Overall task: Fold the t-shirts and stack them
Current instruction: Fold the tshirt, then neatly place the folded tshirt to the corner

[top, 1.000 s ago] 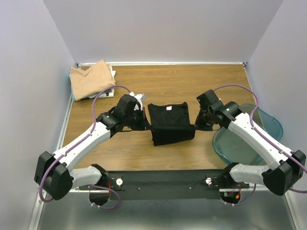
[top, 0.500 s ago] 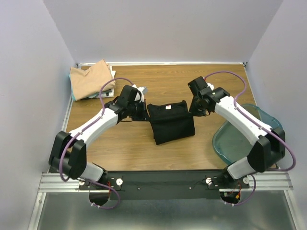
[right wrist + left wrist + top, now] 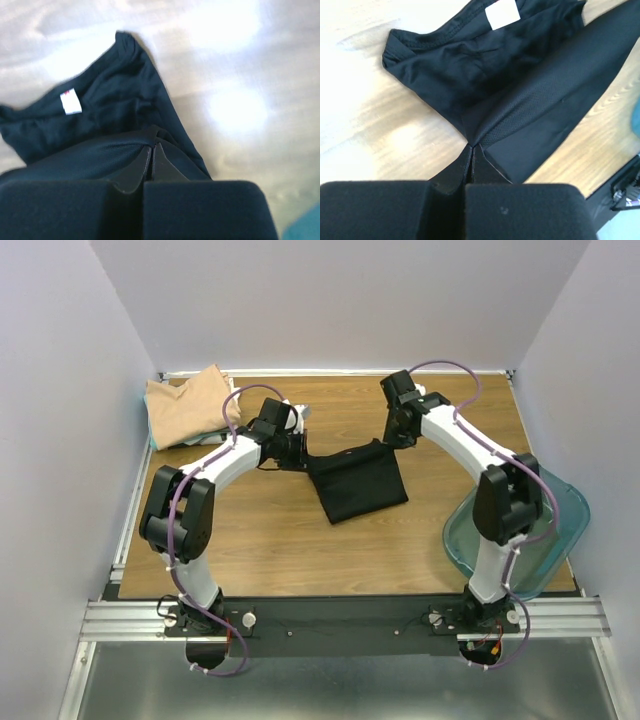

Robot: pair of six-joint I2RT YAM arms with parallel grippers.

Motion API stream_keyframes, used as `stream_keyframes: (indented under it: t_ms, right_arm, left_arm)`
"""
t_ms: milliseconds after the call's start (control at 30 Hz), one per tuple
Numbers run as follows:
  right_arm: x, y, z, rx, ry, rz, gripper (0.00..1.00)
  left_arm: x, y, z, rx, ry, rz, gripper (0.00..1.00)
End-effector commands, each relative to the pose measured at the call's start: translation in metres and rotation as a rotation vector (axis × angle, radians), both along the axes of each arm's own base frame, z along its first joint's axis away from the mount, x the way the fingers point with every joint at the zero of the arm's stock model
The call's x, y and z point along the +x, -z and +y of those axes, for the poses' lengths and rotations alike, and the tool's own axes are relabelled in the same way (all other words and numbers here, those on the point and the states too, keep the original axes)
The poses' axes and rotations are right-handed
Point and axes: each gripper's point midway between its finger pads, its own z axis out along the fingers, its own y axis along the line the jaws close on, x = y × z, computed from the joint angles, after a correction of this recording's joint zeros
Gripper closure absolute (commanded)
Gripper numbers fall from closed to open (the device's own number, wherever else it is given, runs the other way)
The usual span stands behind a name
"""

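The black t-shirt [image 3: 358, 485] lies partly folded on the middle of the wooden table, its near part turned up over the far part. My left gripper [image 3: 303, 459] is shut on its left corner, and my right gripper [image 3: 384, 444] is shut on its right corner. In the left wrist view the shut jaws pinch black cloth [image 3: 520, 110], with the white tag [image 3: 502, 13] at the top. In the right wrist view the shut jaws pinch the black cloth [image 3: 100, 155], with the tag [image 3: 70, 102] on the left. The tan t-shirt [image 3: 188, 405] lies folded at the far left on pale ones.
A clear teal plastic bin [image 3: 545, 530] sits at the table's right edge, under the right arm. White walls close in the table on three sides. The arm bases stand on a black rail [image 3: 340, 618] at the near edge.
Both grippers have moved toward the far edge, carrying the shirt's near edge up and over. The shirt's tag, visible from above before, is now covered in the top view.
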Motion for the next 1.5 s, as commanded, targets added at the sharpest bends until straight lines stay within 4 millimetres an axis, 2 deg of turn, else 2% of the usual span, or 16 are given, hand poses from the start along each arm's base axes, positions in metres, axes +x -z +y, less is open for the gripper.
stream_keyframes:
  t_ms: [0,167,567,600,633,667,700,733,800,867,967,1067,1100,1200,1233,1467]
  right_arm:
    - [0.036,0.008,-0.007,-0.065,-0.038,-0.029,1.00]
    - [0.051,0.032,-0.004,-0.085,-0.067,0.010,1.00]
    - [0.081,0.047,0.005,-0.079,-0.101,0.007,1.00]
    - [0.083,0.047,0.008,-0.071,-0.109,0.007,0.96]
    - [0.085,0.048,0.010,-0.065,-0.118,0.007,0.89]
    - [0.087,0.050,0.013,-0.064,-0.139,0.010,0.80]
    - [0.091,0.043,0.020,-0.034,-0.161,-0.005,0.56]
    - [0.093,0.039,0.024,-0.018,-0.175,-0.011,0.48]
    - [0.096,0.027,0.032,0.022,-0.207,-0.031,0.39]
    - [0.095,0.021,0.037,0.035,-0.244,-0.040,0.38]
    - [0.086,0.005,0.041,0.066,-0.293,-0.055,0.37]
    - [0.073,0.007,0.038,0.065,-0.317,-0.037,0.37]
    - [0.070,-0.003,0.044,0.104,-0.341,-0.057,0.37]
    - [0.049,0.011,0.047,0.141,-0.376,-0.020,0.37]
    - [0.050,0.010,0.049,0.155,-0.384,-0.039,0.37]
    - [0.024,0.045,0.062,0.251,-0.431,0.028,0.37]
  left_arm:
    - [0.015,0.005,0.007,0.012,0.009,-0.013,1.00]
    - [0.023,0.025,0.009,0.011,-0.001,0.025,1.00]
    - [0.039,0.035,0.022,0.004,-0.103,0.033,1.00]
    - [0.044,0.035,0.025,0.003,-0.125,0.025,0.89]
    - [0.049,0.033,0.028,0.005,-0.142,0.019,0.73]
    - [0.052,0.030,0.030,0.008,-0.158,0.008,0.48]
    - [0.059,0.024,0.036,0.014,-0.190,-0.012,0.42]
    - [0.062,0.019,0.037,0.017,-0.201,-0.029,0.38]
    - [0.070,0.002,0.043,0.022,-0.226,-0.080,0.33]
    - [0.070,-0.008,0.045,0.025,-0.224,-0.107,0.33]
    - [0.057,-0.004,0.040,-0.006,-0.185,-0.097,0.33]
    - [0.050,-0.010,0.036,-0.049,-0.161,-0.125,0.33]
    - [0.041,-0.002,0.034,-0.062,-0.144,-0.103,0.33]
    - [0.033,-0.007,0.027,-0.114,-0.118,-0.114,0.33]
    - [0.028,-0.002,0.025,-0.119,-0.111,-0.104,0.33]
    - [0.016,0.011,0.001,-0.195,-0.048,-0.068,0.32]
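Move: The t-shirt's hem is pinched in both shut hands, a few centimetres off the table. For the left hand, the shirt's far left corner lies about 6 cm ahead, 1 cm left and 4 cm down; for the right, the far right corner is some 8 cm ahead, 2 cm left and 5 cm down. The near fold edge's middle is about 17 cm back and 4 cm left of the right hand. The folded stack sits roughly 16 cm ahead and 30 cm left of the left hand, 2 cm lower. The t-shirt's hem, still held at both corners, is carried forward and down over its far half: the right hand advances about 9 cm, the left about 5 and drifts left. Near the table both sets of fingers open wide and let go. Both hands then rise slightly and draw back 4 to 6 cm over the cloth, the right turning counter-clockwise some 20 degrees. ##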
